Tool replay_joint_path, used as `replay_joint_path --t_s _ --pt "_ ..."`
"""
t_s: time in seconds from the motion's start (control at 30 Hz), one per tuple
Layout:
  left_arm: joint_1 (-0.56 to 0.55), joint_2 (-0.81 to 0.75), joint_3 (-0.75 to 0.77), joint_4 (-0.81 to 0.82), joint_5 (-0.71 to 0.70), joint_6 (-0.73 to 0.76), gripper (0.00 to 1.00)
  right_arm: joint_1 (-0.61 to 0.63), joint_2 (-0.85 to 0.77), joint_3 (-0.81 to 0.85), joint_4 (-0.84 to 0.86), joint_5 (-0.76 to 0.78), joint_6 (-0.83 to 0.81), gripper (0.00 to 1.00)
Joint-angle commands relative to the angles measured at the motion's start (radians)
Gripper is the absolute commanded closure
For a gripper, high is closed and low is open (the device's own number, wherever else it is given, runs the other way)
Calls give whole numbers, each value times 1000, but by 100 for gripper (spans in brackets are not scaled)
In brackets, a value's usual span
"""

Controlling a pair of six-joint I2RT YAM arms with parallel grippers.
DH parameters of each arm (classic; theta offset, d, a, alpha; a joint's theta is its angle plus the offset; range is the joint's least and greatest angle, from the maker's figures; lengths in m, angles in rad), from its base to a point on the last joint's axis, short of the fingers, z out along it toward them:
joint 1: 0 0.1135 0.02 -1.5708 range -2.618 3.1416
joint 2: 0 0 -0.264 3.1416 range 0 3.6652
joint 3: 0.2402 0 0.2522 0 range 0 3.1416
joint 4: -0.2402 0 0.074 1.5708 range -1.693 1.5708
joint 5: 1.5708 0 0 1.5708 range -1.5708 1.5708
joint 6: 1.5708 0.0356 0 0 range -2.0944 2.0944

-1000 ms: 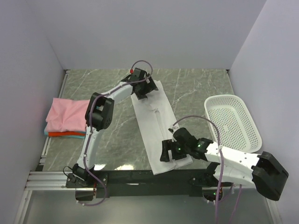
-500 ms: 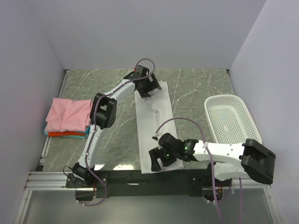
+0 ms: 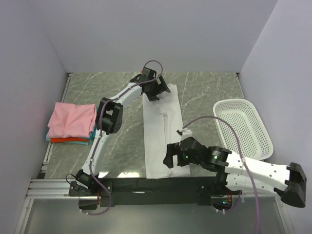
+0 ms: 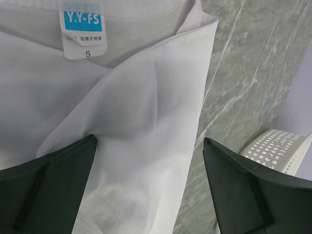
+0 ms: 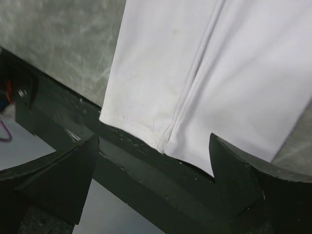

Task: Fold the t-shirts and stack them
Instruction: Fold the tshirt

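Note:
A white t-shirt (image 3: pixel 161 131) lies folded into a long strip down the middle of the table, collar end far, hem end near. Its blue neck label (image 4: pixel 81 22) shows in the left wrist view. My left gripper (image 3: pixel 157 90) is open over the collar end, with a folded sleeve (image 4: pixel 146 146) between its fingers, not pinched. My right gripper (image 3: pixel 171 157) stands open above the hem (image 5: pixel 161 139) at the table's near edge, holding nothing. A stack of folded t-shirts, pink (image 3: pixel 72 119) on top of teal and orange-red, sits at the left.
A white perforated basket (image 3: pixel 243 127) stands at the right; its rim (image 4: pixel 278 146) shows in the left wrist view. The black front rail (image 5: pixel 146 185) runs under the hem. Grey walls close in the marble table (image 3: pixel 204 92).
My right gripper has opened wider and risen above the hem end. The strip has swung straighter, its near end moving left. My left gripper has edged right at the collar.

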Motion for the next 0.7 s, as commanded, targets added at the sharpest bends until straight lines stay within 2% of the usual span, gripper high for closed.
replay_joint_path --t_s 0.0,0.17,0.27,0.4,0.57,0.67 --pt "-6 19 25 -103 -20 34 1 -12 -110 23 -104 179 125 0" --pt "-14 -117 60 -156 -55 66 1 -13 -239 -11 -137 205 146 0" --pt "-49 -310 -13 -186 -138 94 1 -15 -282 -23 -174 228 164 0" --pt "-100 -525 -244 -176 -232 94 1 -18 -333 -57 -214 264 213 0" --pt "-189 -737 -438 -223 -338 68 1 -21 -406 -107 -229 258 225 0" --pt "-288 -893 -666 -167 -397 9 1 -21 -451 -143 -247 241 229 0"
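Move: The near hem's left corner lies about 48 cm back, 10 cm to the left and 3 cm below my left hand, which is low over the t-shirt's far end. The collar label is some 6 cm ahead of it and 4 cm left. From my right hand, the near hem's right corner sits roughly 8 cm back, 10 cm to the right and 6 cm down; the left corner is 8 cm back, 11 cm left. I take my open left hand clear of the collar end, slowly at first, then swing it fast up some 21 cm and back 17 cm over the folded strip towards the near hem, fingers tilting up. Meanwhile my open right hand shifts about 6 cm right towards the hem's right corner, arching up a few centimetres and sinking again as it turns clockwise. ##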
